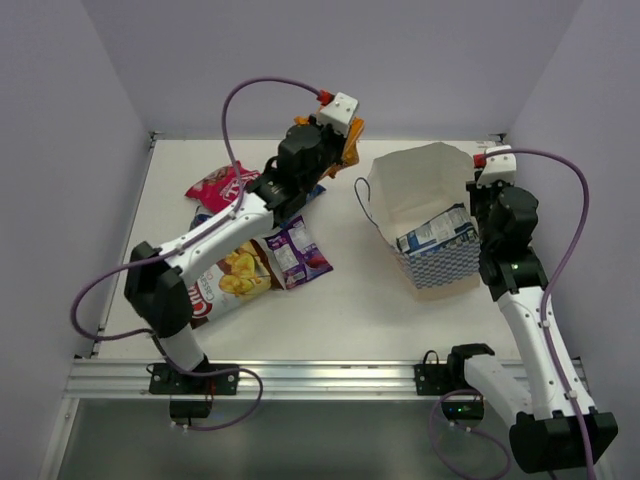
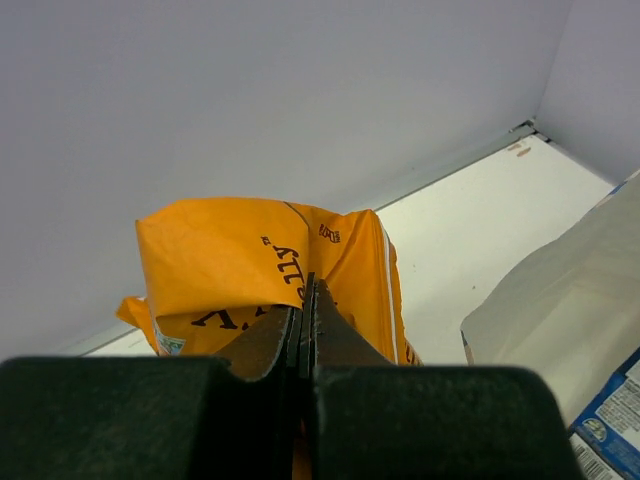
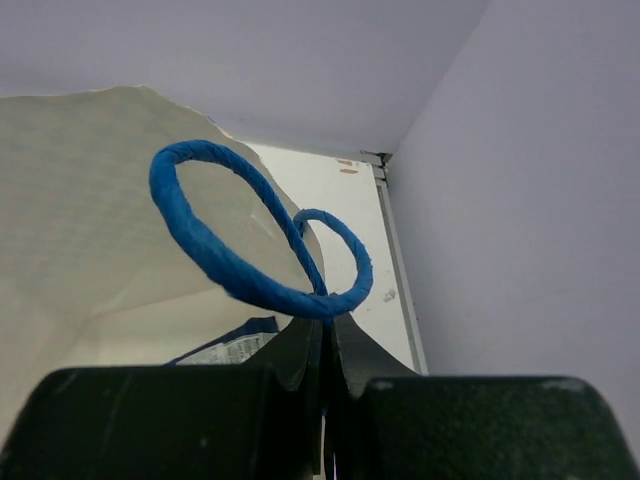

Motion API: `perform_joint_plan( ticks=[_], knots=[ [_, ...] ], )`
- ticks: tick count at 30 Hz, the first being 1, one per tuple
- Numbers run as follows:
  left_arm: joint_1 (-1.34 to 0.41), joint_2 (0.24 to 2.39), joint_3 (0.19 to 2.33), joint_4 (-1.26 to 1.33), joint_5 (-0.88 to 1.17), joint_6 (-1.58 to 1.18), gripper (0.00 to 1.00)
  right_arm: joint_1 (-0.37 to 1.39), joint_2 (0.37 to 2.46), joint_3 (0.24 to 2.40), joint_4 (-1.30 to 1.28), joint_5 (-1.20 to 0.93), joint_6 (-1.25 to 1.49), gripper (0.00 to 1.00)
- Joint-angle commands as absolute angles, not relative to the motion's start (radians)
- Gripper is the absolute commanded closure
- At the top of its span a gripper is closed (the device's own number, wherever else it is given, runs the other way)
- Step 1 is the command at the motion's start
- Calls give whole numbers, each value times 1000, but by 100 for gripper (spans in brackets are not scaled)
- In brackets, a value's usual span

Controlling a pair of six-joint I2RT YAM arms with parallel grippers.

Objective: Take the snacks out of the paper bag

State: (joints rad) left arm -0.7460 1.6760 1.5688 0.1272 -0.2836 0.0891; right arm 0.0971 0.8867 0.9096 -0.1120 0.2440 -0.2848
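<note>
My left gripper (image 1: 340,148) is shut on an orange snack packet (image 1: 353,135), held in the air left of the paper bag; the left wrist view shows the packet (image 2: 260,260) pinched between the jaws (image 2: 312,292). The checkered paper bag (image 1: 440,265) stands open at the right with a blue-white packet (image 1: 435,232) inside. My right gripper (image 1: 482,170) is at the bag's far right rim, shut on its blue cord handle (image 3: 230,262), with the jaws (image 3: 327,322) closed on the cord. The bag's cream inside (image 3: 90,200) and a packet (image 3: 232,348) show below.
A pink-red packet (image 1: 218,184), a purple packet (image 1: 297,250) and a red-brown chips bag (image 1: 228,282) lie on the table under the left arm. The bag's other handle (image 1: 361,205) hangs on its left side. Walls close in on the back, left and right.
</note>
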Motion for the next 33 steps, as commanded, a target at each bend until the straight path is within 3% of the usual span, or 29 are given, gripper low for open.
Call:
perform_joint_plan(
  ticks=[1, 7, 14, 17, 18, 19, 24, 29, 33],
  knots=[
    [-732, 1765, 1690, 345, -213, 69, 100, 94, 847, 887, -66, 256, -267, 100],
    [-695, 1963, 1603, 592, -229, -114, 100, 94, 850, 873, -40, 209, -290, 100],
    [-652, 1985, 1255, 917, -147, -365, 99, 95, 844, 862, -31, 132, -345, 100],
    [-652, 1884, 1112, 904, -135, -409, 74, 95, 845, 870, -46, 88, -362, 100],
    [-652, 1852, 1082, 881, -137, -422, 60, 97, 845, 870, -51, 56, -368, 100],
    [-652, 1817, 1030, 852, -140, -434, 37, 97, 842, 870, -51, 43, -371, 100],
    [-652, 1525, 962, 573, -170, -370, 1, 103, 833, 902, -60, -18, -434, 100],
    [-653, 1358, 1087, 220, -92, -186, 0, 106, 853, 954, -55, -121, -514, 100],
    [-655, 1278, 1137, 121, -8, -144, 0, 115, 879, 988, -68, -181, -566, 100]
  ],
)
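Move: Under the left hand, with the orange packet already pinched in its fingers, a bare patch of table lies some 35 cm below and about 3 cm ahead. The purple packet lies roughly 10 cm to that hand's left and 7 cm back, the blue packet about 13 cm left and 7 cm ahead; the paper bag's middle is some 18 cm right and 6 cm back. From the right hand, already holding the bag's handle, the patch is about 26 cm left and 12 cm ahead, the bag's middle some 8 cm left and 2 cm ahead. Lowering the orange packet quickly, the left hand sinks about 23 cm, at first easing forward and right, tips its fingers down and opens wide beside the paper bag; it then climbs nearly as far, going back and left. The right hand keeps its pinch on the handle, drifts about 5 cm left, lifts slightly late on and swings some 20 degrees counter-clockwise. ##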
